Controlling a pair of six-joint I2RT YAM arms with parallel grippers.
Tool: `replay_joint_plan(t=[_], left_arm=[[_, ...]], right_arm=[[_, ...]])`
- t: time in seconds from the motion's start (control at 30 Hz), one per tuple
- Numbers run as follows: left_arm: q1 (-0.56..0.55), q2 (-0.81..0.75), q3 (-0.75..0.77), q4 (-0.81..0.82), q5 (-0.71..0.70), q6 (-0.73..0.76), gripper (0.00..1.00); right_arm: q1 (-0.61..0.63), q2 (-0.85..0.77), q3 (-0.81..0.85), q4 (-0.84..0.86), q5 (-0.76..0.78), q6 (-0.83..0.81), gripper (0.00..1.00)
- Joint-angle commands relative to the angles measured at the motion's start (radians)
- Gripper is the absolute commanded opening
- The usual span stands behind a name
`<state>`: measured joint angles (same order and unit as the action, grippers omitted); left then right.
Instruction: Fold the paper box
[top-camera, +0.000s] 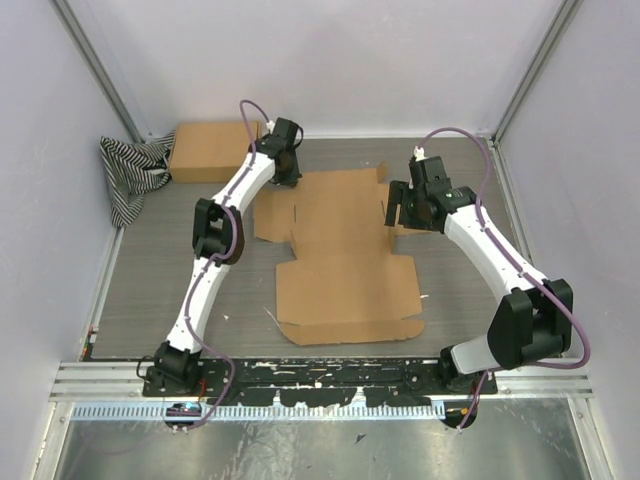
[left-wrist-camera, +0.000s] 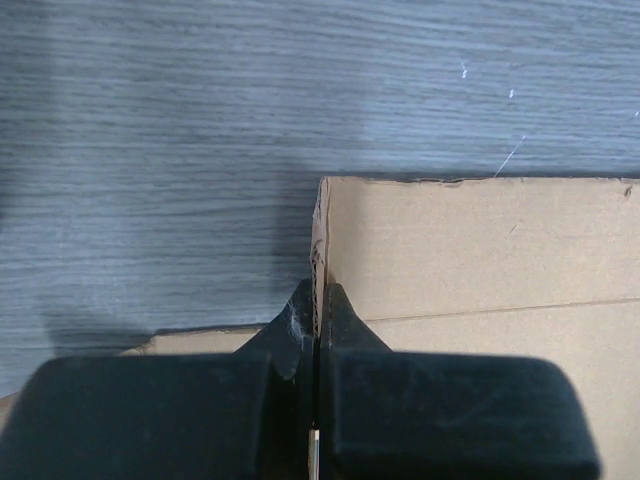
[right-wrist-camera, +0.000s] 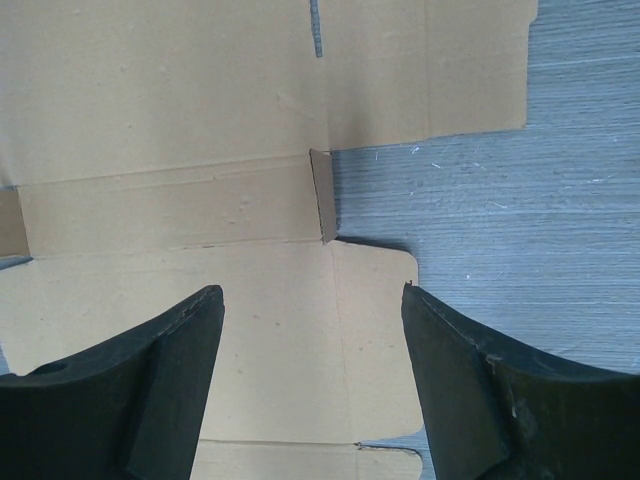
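The paper box (top-camera: 345, 255) lies as a flat brown die-cut sheet with flaps and slits in the middle of the grey table. My left gripper (top-camera: 287, 172) is at the sheet's far left corner. In the left wrist view it (left-wrist-camera: 318, 300) is shut on the thin edge of a raised flap of the sheet (left-wrist-camera: 480, 250). My right gripper (top-camera: 400, 212) hovers over the sheet's right side. In the right wrist view it (right-wrist-camera: 312, 300) is open and empty above a rounded side flap (right-wrist-camera: 370, 330), beside a small upturned tab (right-wrist-camera: 322, 195).
A second, formed brown cardboard box (top-camera: 210, 150) stands at the back left, next to a black-and-white striped cloth (top-camera: 130, 172). White walls close in the table on three sides. A metal rail (top-camera: 320, 375) runs along the near edge.
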<state>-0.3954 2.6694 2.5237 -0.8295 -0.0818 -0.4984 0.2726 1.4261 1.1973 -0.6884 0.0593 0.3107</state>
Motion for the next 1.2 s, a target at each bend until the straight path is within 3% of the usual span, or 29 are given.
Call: replay_joint_plan(t=[0.0,0.5,0.73,0.93,1.07,1.17], left_arm=[[0.001,-0.079,-0.044,0.091,-0.040,0.008,0.00],[-0.055,-0.664,-0.763,0.704,-0.125,0.249,0.00],[-0.136,-0.884,-1.173,1.181,-0.208,0.447,0.00],[-0.207,-0.974,-1.463,1.569,-0.232,0.565,0.00],[-0.235,-0.974,-1.557,1.755,-0.253,0.616,0.00],[-0.258,-0.974,-1.591,1.821,-0.289,0.663,0.00]], right_arm=[[-0.004,-0.042,0.016,0.033,0.016,0.008,0.77],[-0.027,0.072,0.319,-0.105,0.048,-0.051,0.77],[-0.029,0.036,0.411,-0.151,0.048,-0.063,0.77],[-0.035,0.033,0.452,-0.171,0.077,-0.084,0.77],[-0.045,0.056,0.459,-0.179,0.072,-0.085,0.76],[-0.047,0.060,0.459,-0.186,0.043,-0.087,0.67]])
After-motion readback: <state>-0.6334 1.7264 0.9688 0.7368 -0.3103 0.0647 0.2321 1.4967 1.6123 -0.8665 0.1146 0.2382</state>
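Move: The left hand already pinches the small upright tab at the paper box's far left corner. The far panel's fold line, which it is lifted up over, has its middle about 18 cm back and 9 cm right of it, and the left side wing lies about 8 cm back and 5 cm left; both are 3 cm below. The far right corner tab is some 21 cm ahead of the right hand, 2 cm left and 13 cm below, with the right side wing about 10 cm ahead and 3 cm right. Keeping its pinch on the far left corner tab, the left hand lifts the panel some 18 cm while easing back, then levels off and draws back to about 11 cm in all, towards the fold line, as its wrist swings the fingers up nearly 60 degrees from steeply down to roughly level and forward. Just after it starts, the open right hand climbs about 11 cm and goes some 4 cm forward, closing on the rising far right corner without its fingers shutting; contact there can't be made out. ##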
